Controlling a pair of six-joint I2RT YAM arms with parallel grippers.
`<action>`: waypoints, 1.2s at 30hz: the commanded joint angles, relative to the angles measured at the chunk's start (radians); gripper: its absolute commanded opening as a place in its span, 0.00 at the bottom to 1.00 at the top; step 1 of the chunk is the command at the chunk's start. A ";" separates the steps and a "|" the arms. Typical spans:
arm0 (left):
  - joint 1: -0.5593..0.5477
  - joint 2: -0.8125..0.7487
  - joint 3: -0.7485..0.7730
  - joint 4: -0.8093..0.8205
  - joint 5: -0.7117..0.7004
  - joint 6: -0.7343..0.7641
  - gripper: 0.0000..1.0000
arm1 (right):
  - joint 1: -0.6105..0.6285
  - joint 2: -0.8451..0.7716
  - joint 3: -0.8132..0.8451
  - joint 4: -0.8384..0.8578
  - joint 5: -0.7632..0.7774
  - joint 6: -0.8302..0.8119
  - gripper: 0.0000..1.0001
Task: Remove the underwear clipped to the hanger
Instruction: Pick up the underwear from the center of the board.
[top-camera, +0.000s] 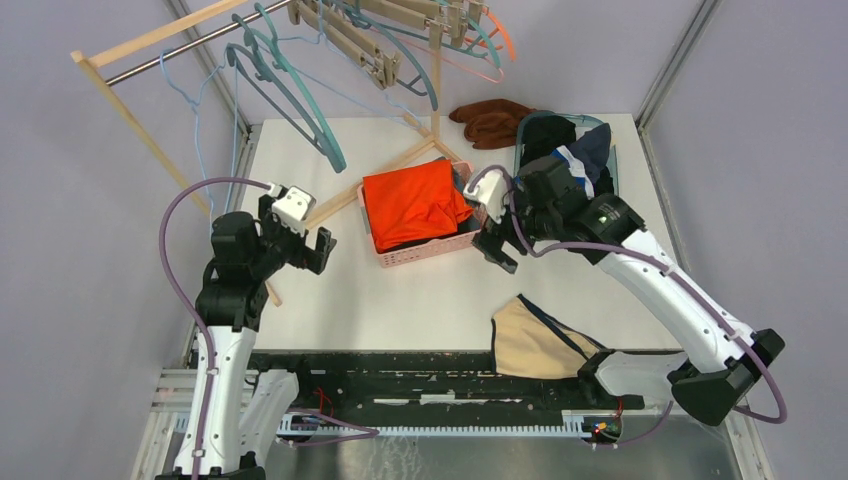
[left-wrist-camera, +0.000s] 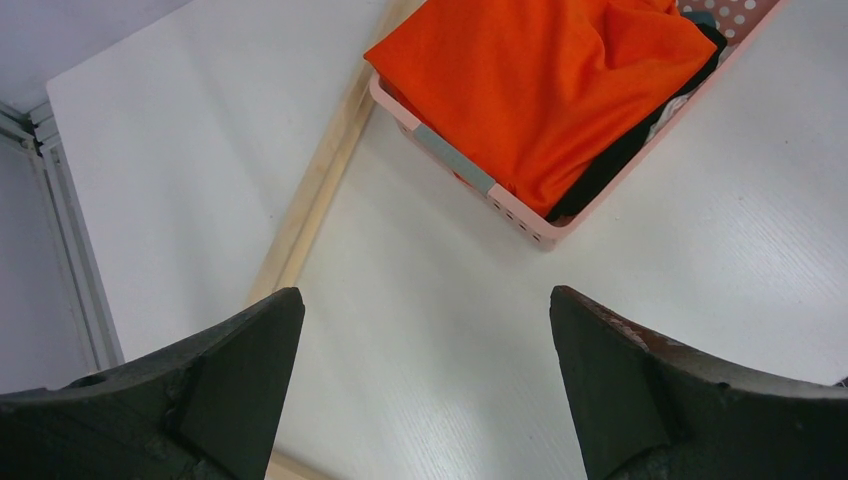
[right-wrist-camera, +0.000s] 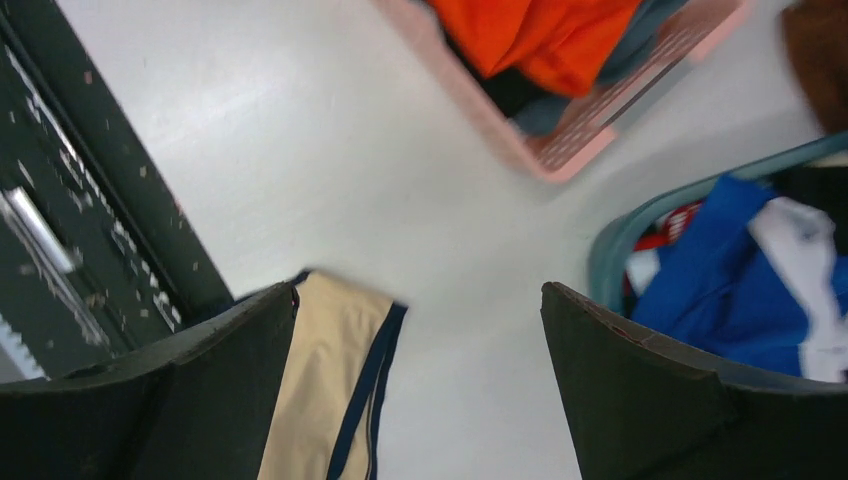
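Beige underwear with navy trim (top-camera: 535, 345) lies flat at the table's front edge; in the right wrist view the beige underwear (right-wrist-camera: 325, 380) sits under the left finger. More underwear, royal blue with white (right-wrist-camera: 730, 290) and dark navy (top-camera: 592, 145), is piled in the teal basket (top-camera: 522, 140). The wooden clip hanger (top-camera: 350, 35) hangs on the rack at the back with no cloth showing on it. My right gripper (top-camera: 492, 250) (right-wrist-camera: 418, 290) hovers open and empty between the baskets and the beige piece. My left gripper (top-camera: 322, 251) (left-wrist-camera: 425, 295) is open and empty above bare table.
A pink basket (top-camera: 400, 258) holding a large orange garment (top-camera: 412, 205) stands mid-table, between the two grippers. A brown cloth (top-camera: 490, 120) lies at the back. Teal and blue hangers (top-camera: 300, 95) dangle from the rack, whose wooden foot rail (left-wrist-camera: 320, 180) crosses the table.
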 joint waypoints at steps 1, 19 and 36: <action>0.007 -0.012 -0.013 0.066 0.003 -0.039 0.99 | -0.025 -0.030 -0.192 -0.060 -0.083 -0.080 1.00; 0.009 -0.003 -0.011 0.020 0.042 -0.019 0.99 | -0.026 0.157 -0.657 0.072 -0.013 -0.244 0.96; 0.009 -0.016 -0.019 0.010 0.056 -0.008 0.99 | -0.023 0.261 -0.670 0.134 0.009 -0.229 0.70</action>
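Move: The underwear (tan, navy trim) lies flat at the table's near edge, its middle about 13 cm back and 13 cm to the right of the right hand and some 28 cm below. From that hand, the pink basket stands about 15 cm ahead, 10 cm left and 23 cm down, the teal basket roughly 23 cm ahead, 19 cm right and 22 cm down. From the left hand, the underwear is about 15 cm back, 44 cm right and 25 cm below. Drop the open right gripper fast, about 27 cm, onto the far left part of the underwear, carrying it some 9 cm back and 9 cm to the right on the way. Swing the fingers over about 45 degrees until they point steeply down, then slow just above the table and begin closing, about a quarter of the opening, with the fingertips at the cloth. ##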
